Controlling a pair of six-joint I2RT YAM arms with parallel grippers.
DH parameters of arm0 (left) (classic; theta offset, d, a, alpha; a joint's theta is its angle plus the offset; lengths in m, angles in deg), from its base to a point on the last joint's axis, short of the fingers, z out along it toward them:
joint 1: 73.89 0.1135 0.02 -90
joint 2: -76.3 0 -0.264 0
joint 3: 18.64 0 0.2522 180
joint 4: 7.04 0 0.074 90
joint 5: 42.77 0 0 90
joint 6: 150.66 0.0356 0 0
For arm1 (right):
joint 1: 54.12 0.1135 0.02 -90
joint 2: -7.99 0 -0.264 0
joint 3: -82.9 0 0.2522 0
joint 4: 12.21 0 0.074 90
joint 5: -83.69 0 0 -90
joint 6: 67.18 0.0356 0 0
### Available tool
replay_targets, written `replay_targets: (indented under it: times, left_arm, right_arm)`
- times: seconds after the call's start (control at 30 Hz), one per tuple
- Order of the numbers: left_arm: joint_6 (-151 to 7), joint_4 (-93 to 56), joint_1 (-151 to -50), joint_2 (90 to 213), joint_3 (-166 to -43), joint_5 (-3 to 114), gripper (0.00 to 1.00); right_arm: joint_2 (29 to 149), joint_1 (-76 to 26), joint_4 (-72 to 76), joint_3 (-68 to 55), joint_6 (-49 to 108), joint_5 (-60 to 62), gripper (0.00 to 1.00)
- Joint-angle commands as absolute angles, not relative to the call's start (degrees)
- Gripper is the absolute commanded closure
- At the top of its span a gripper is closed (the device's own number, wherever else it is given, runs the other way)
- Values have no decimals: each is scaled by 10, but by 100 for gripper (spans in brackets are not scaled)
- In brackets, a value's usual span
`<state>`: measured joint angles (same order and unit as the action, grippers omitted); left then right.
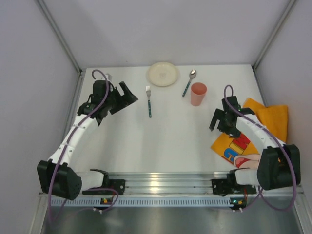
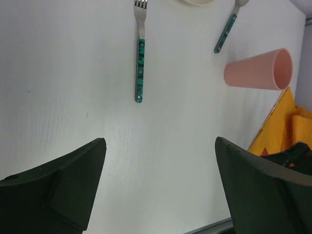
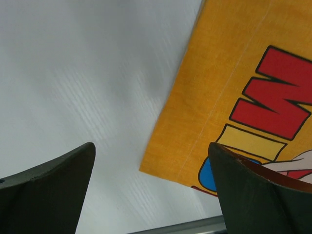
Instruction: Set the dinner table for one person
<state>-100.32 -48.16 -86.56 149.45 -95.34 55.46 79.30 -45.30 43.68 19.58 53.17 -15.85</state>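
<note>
The white dinner table (image 1: 170, 141) carries a cream plate (image 1: 163, 73) at the back, a green-handled fork (image 1: 149, 101) to its left front, a green-handled spoon (image 1: 188, 83) and an upright pink cup (image 1: 198, 94). An orange cartoon placemat (image 1: 253, 131) lies rumpled at the right edge. My left gripper (image 1: 127, 96) is open and empty left of the fork; the fork (image 2: 140, 53), spoon (image 2: 226, 30) and cup (image 2: 258, 69) lie ahead of it. My right gripper (image 1: 218, 123) is open and empty, hovering over the placemat's near-left corner (image 3: 234, 97).
Grey walls enclose the table on the left, back and right. A metal rail (image 1: 165, 183) runs along the near edge between the arm bases. Bare white tabletop (image 2: 73, 87) lies between the two grippers.
</note>
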Motion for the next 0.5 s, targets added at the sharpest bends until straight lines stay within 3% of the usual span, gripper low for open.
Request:
replay_targets:
  times: [0.0, 0.23, 0.3, 0.47]
  left_arm:
    - [-988, -553, -887, 1434, -972, 534, 2]
    - [-970, -569, -887, 1292, -909, 515, 2]
    - [-949, -585, -887, 1281, -920, 506, 2]
    - [-907, -640, -887, 1264, -946, 457, 1]
  right_arm:
    - [831, -455, 495, 185, 533, -125, 0]
    - [898, -455, 502, 197, 564, -180, 0]
    - [907, -456, 479, 228, 571, -163, 7]
    - [907, -453, 416, 315, 604, -120, 44]
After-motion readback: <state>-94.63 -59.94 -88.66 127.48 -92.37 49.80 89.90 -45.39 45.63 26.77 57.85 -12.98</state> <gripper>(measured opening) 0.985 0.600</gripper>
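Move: The orange napkin's near left corner lies about 7 cm back from the right hand, some 2 cm to its left and 8 cm below. From the same hand the pink cup stands roughly 19 cm ahead and 13 cm left, and the spoon lies some 32 cm ahead and 18 cm left. From the raised left hand that napkin corner is about 46 cm right, 15 cm back and 20 cm down. The right hand sinks about 8 cm while drawing back some 6 cm onto the orange napkin, just inside its near left corner, its wrist tipping roughly 20 degrees until the open fingers point almost straight down; near the bottom they start to close, to a little over half open, the tips coming onto the cloth and gathering its left edge. Meanwhile the empty left hand, fingers still wide, backs away from the fork towards its base by about 8 cm, rising and edging left. ##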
